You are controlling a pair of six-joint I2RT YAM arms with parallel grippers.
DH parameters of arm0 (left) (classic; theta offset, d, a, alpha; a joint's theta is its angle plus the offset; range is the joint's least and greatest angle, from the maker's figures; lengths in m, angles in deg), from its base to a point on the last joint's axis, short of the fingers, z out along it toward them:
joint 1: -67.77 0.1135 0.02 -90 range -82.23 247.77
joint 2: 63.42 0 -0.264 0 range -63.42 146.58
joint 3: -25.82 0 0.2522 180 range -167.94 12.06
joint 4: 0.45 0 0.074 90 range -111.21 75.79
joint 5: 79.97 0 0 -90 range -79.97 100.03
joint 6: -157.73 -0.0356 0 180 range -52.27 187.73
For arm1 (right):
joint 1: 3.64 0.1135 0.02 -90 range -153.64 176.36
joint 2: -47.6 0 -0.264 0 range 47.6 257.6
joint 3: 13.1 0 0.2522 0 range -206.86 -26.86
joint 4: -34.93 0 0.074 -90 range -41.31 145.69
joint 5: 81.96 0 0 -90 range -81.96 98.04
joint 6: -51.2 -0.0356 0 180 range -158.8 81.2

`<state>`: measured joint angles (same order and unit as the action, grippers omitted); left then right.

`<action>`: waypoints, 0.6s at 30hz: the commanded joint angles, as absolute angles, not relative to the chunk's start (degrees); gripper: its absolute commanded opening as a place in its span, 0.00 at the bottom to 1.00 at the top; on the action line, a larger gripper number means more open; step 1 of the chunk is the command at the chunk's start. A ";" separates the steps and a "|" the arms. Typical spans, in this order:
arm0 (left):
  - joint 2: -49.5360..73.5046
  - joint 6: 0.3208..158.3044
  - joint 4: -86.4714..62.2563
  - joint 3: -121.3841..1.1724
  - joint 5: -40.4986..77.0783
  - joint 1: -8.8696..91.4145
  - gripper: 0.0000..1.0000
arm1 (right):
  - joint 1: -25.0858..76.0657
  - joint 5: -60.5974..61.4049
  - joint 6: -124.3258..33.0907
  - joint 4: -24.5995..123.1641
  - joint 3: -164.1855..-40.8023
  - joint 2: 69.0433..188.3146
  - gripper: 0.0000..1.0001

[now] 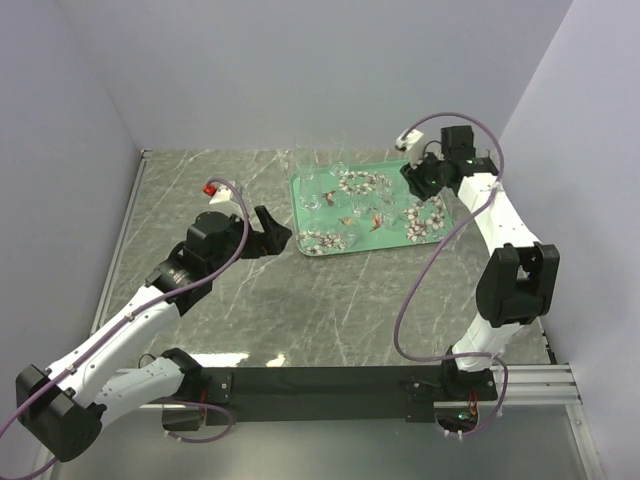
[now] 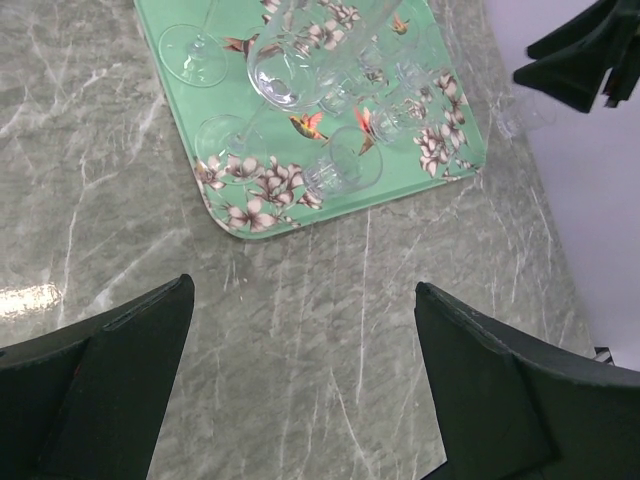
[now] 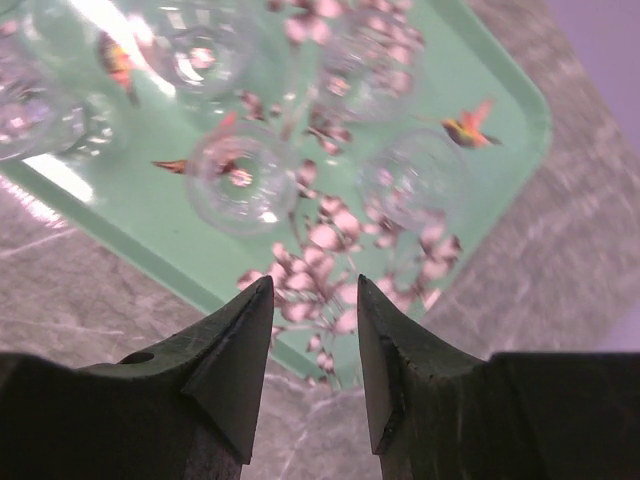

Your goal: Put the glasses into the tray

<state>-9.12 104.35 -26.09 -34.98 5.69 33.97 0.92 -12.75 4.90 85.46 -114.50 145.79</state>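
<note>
The teal flowered tray (image 1: pixel 385 232) lies at the back right of the marble table. Several clear glasses (image 1: pixel 312 190) stand on it, some stemmed; they also show in the left wrist view (image 2: pixel 285 70) and the right wrist view (image 3: pixel 238 178). One small clear glass (image 2: pixel 525 115) seems to stand on the table just off the tray's corner. My left gripper (image 1: pixel 275 232) is open and empty over bare marble (image 2: pixel 302 285), short of the tray's near corner. My right gripper (image 1: pixel 412 183) is open and empty, hovering over the tray's edge (image 3: pixel 315 300).
Grey walls close in the table on the left, back and right. The right wall is close to the tray's right side. My right arm (image 1: pixel 515 270) reaches over the table's right part. A black rail (image 1: pixel 330 385) runs along the near edge.
</note>
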 commanded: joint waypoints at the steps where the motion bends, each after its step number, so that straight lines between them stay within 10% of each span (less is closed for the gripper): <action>1: -8.40 102.89 -25.55 -37.77 4.76 34.29 0.98 | -2.40 -6.56 -4.34 81.04 -113.52 144.36 0.46; 18: -2.17 102.62 -26.25 -42.25 8.09 35.43 0.99 | -12.34 17.80 -10.42 73.48 -114.75 156.40 0.47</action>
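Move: The glass still standing off the tray's right side lies some 21 cm to the right of the right hand, about 4 cm farther out and 11 cm below. The glass just set down in the tray is about 4 cm left, 2 cm back and 10 cm below that hand; the tray's middle is roughly 18 cm left, 2 cm ahead and 14 cm down. From the left hand, the glass aimed at is about 73 cm right, 21 cm ahead and 17 cm lower. Heading for the last glass beside the tray, the right hand sweeps right by about 18 cm, off over the tray's right edge, first level and then sinking some 6 cm as it nears the glass. The wrist swings roughly 40 degrees clockwise, bringing the fingers to point nearly straight forward and down; they stay half open and empty. The wide-open left hand merely eases forward about 2 cm. ##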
